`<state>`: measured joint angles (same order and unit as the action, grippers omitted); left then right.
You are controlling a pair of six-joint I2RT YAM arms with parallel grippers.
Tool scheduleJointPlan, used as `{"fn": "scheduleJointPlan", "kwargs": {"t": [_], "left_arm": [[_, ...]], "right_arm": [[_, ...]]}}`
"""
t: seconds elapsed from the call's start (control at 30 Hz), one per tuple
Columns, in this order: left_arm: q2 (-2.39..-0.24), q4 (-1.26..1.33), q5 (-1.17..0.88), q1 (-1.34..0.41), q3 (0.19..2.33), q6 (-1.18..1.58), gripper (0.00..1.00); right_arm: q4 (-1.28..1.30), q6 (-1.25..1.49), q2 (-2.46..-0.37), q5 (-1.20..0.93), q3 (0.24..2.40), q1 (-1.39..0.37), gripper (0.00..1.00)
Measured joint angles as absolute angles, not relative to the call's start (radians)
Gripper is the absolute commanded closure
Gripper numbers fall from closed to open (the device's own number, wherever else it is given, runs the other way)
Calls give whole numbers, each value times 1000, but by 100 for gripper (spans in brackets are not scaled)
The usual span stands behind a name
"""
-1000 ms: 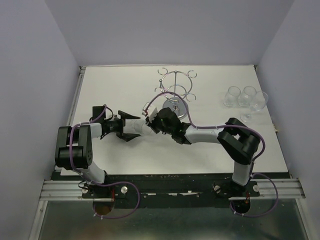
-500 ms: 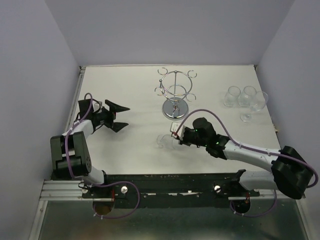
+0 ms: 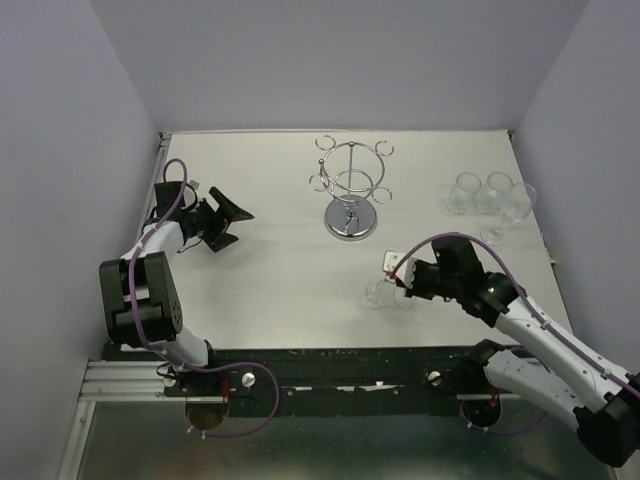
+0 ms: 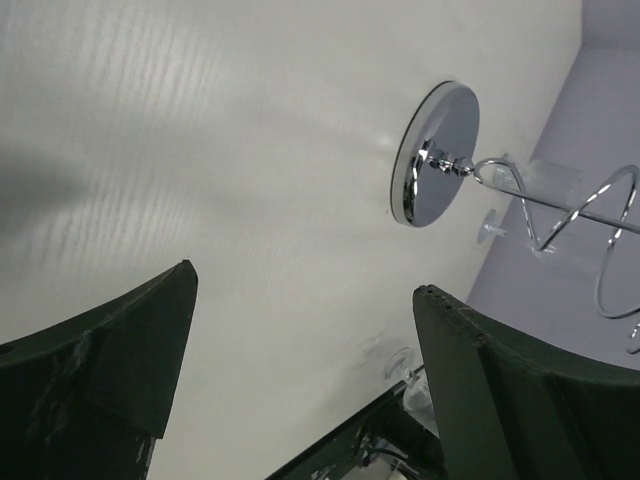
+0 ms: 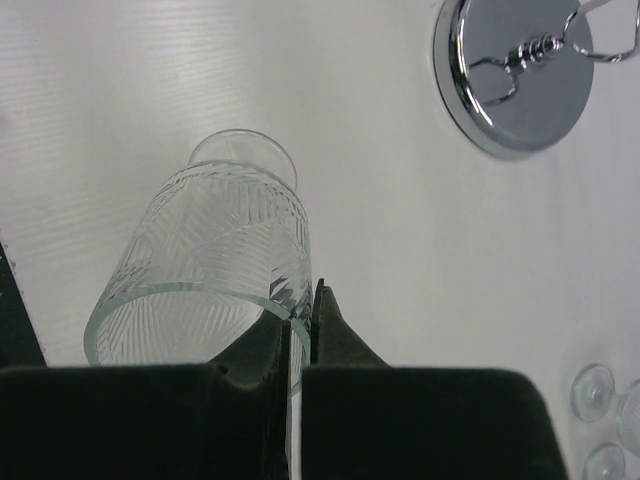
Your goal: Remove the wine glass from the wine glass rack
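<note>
The wine glass rack (image 3: 350, 190) is a chrome wire stand with a round mirrored base, at the table's middle back; no glass hangs on it. My right gripper (image 3: 400, 287) is shut on the rim of a clear cut-pattern wine glass (image 3: 380, 294), held on its side low over the table, in front and right of the rack. In the right wrist view the fingers (image 5: 330, 335) pinch the glass wall (image 5: 215, 260), with the rack base (image 5: 515, 75) beyond. My left gripper (image 3: 228, 218) is open and empty at the far left, its jaws wide apart in its wrist view (image 4: 305, 285), which shows the rack (image 4: 435, 155).
Three clear wine glasses (image 3: 492, 195) stand upright together at the back right of the table; their feet show in the right wrist view (image 5: 590, 392). Lilac walls close the table on three sides.
My right arm has swung right and toward the near edge, carrying the glass away from the left gripper. My left arm has drawn back to the far left, open.
</note>
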<state>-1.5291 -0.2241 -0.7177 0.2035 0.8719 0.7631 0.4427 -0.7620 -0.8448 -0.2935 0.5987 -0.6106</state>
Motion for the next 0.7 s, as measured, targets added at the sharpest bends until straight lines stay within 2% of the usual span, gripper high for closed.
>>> {"fn": "scheduleJointPlan", "kwargs": {"t": [0.27, 0.7], "left_arm": [[-1654, -332, -646, 208, 1030, 624, 1], [-1663, -348, -621, 209, 1032, 595, 1]], "right_arm": [[744, -739, -981, -282, 781, -445, 99], [855, -479, -1313, -167, 1073, -176, 99]]}}
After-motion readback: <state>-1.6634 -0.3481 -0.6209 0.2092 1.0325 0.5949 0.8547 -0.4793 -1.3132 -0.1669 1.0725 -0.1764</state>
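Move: The right hand already pinches the wine glass at the rim. It is carrying it to the glasses standing at the right: the nearest glass is about 17 cm ahead and 24 cm to the right, a far left glass about 24 cm ahead and 16 right, and a far right glass 24 ahead and 24 right, all slightly lower. The rack is some 22 cm ahead and 12 left. From the left hand, that nearest glass is roughly 60 cm right, 3 cm farther out. Rightward first, then curving forward, the right hand carries the wine glass about 13 cm towards the standing glasses, at nearly constant height. On the way its wrist turns some 40 degrees clockwise and tips the fingers steeper down, which stay shut on the glass wall. The empty left hand eases a few centimetres forward, left and down, fingers wide open. ##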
